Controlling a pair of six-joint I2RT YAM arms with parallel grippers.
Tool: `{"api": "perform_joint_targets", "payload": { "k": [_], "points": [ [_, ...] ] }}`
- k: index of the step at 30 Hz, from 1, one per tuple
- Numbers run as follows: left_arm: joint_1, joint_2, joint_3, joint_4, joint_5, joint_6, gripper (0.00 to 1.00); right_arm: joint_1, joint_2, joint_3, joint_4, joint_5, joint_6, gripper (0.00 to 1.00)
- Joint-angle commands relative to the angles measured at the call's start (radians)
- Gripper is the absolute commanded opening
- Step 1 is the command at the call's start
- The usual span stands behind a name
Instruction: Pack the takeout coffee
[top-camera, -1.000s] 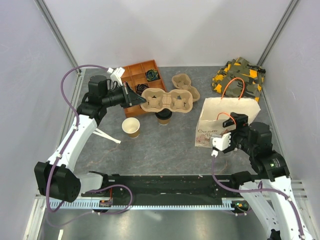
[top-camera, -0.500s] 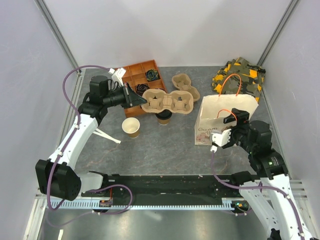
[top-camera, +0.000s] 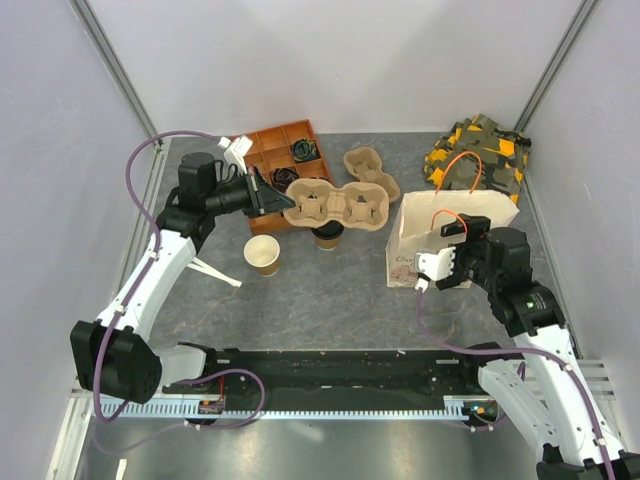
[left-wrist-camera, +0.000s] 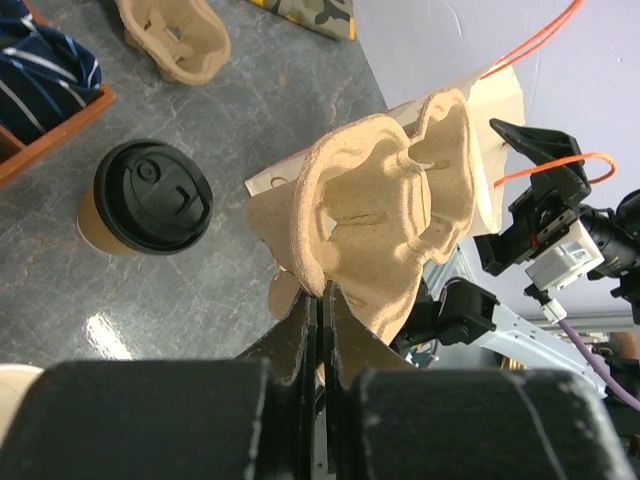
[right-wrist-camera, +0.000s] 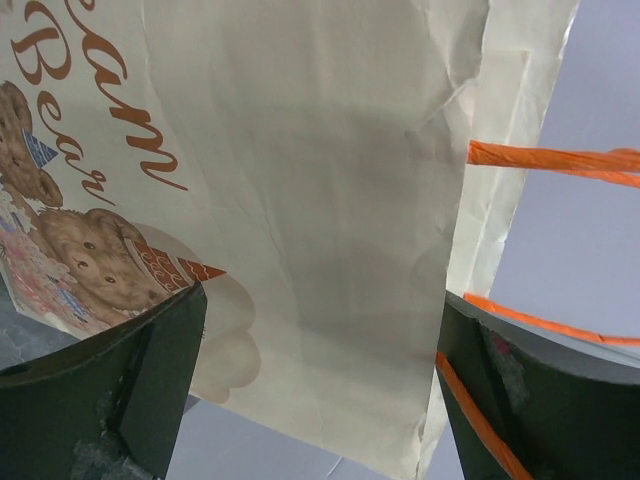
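The takeout coffee (top-camera: 327, 236), a tan cup with a black lid (left-wrist-camera: 150, 195), stands on the table, partly under the moulded pulp carrier (top-camera: 335, 203). My left gripper (top-camera: 268, 195) is shut on the carrier's left rim and holds the carrier (left-wrist-camera: 372, 205) raised and tilted above the table, its fingertips (left-wrist-camera: 322, 300) pinching the edge. My right gripper (top-camera: 438, 264) is open right up against the printed face of the paper bag (top-camera: 455, 232). In the right wrist view the bag's wall (right-wrist-camera: 320, 190) fills the space between the wide-apart fingers (right-wrist-camera: 150, 370).
A lidless tan cup (top-camera: 262, 254) stands left of the coffee. Behind are a wooden compartment box (top-camera: 285, 150), a second pulp carrier (top-camera: 372, 170) and a camouflage cloth (top-camera: 480, 152). The bag's orange handles (right-wrist-camera: 550, 160) hang by my right finger. A white stick (top-camera: 215, 272) lies near the left arm.
My right gripper has moved slightly forward, closer against the bag's front. The left gripper and the carrier have stayed almost still.
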Motion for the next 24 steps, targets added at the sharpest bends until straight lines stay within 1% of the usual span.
{"api": "perform_joint_targets", "payload": {
  "k": [1,6,8,11,12,14,15,16,20,21,23,24],
  "points": [
    [-0.003,-0.032,-0.038,0.030,0.040,0.035,0.02,0.003,0.029,0.040,0.029,0.001,0.043,0.98],
    [-0.011,-0.044,-0.047,0.029,0.030,0.063,0.02,0.003,0.078,0.080,0.043,0.054,0.150,0.98],
    [-0.012,-0.049,-0.053,0.029,0.033,0.075,0.02,0.003,0.083,0.091,0.023,0.058,0.170,0.98],
    [-0.026,-0.052,-0.050,-0.011,0.045,0.153,0.02,0.003,0.062,0.085,0.016,0.059,0.160,0.98],
    [-0.043,-0.059,-0.049,-0.052,0.043,0.216,0.02,0.004,0.055,0.077,0.014,0.053,0.147,0.98],
    [-0.066,-0.072,-0.055,-0.110,0.028,0.292,0.02,0.004,0.040,0.073,0.009,0.048,0.134,0.98],
    [-0.087,-0.085,-0.063,-0.141,0.019,0.360,0.02,0.003,0.037,0.068,0.009,0.048,0.129,0.98],
    [-0.094,-0.098,-0.095,-0.195,0.008,0.382,0.02,0.003,0.034,0.068,0.008,0.047,0.120,0.98],
    [-0.146,-0.125,-0.182,-0.282,-0.042,0.486,0.02,0.004,0.029,0.063,-0.007,0.048,0.095,0.98],
    [-0.190,-0.127,-0.196,-0.296,-0.059,0.498,0.02,0.003,0.028,0.059,-0.006,0.045,0.091,0.98],
    [-0.233,-0.104,-0.227,-0.309,-0.102,0.515,0.02,0.003,0.028,0.054,-0.009,0.036,0.071,0.98],
    [-0.277,-0.090,-0.231,-0.313,-0.118,0.520,0.02,0.003,0.026,0.048,-0.009,0.035,0.063,0.98]
  ]
}}
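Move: The left hand already holds the cup tray. The bare table patch short of the cups lies about 10 cm back, 7 cm right and 24 cm below it; the lidded cup is some 6 cm ahead and 7 cm right, 20 cm down, the open cup level with it, 8 cm left and 20 cm down. From the wide-open right hand, the paper bag's middle is roughly 8 cm ahead, 1 cm left and 8 cm lower. Bring the left gripper, still shut on the tray's end, back and down about 9 cm each towards the bare table in front of the cups, slowly at first, then fast. Swing it some 15 degrees clockwise as you go and roll its left side up about as much. With the open right hand at the bag, nudge about 1 cm forward, then ease back and up slightly. ##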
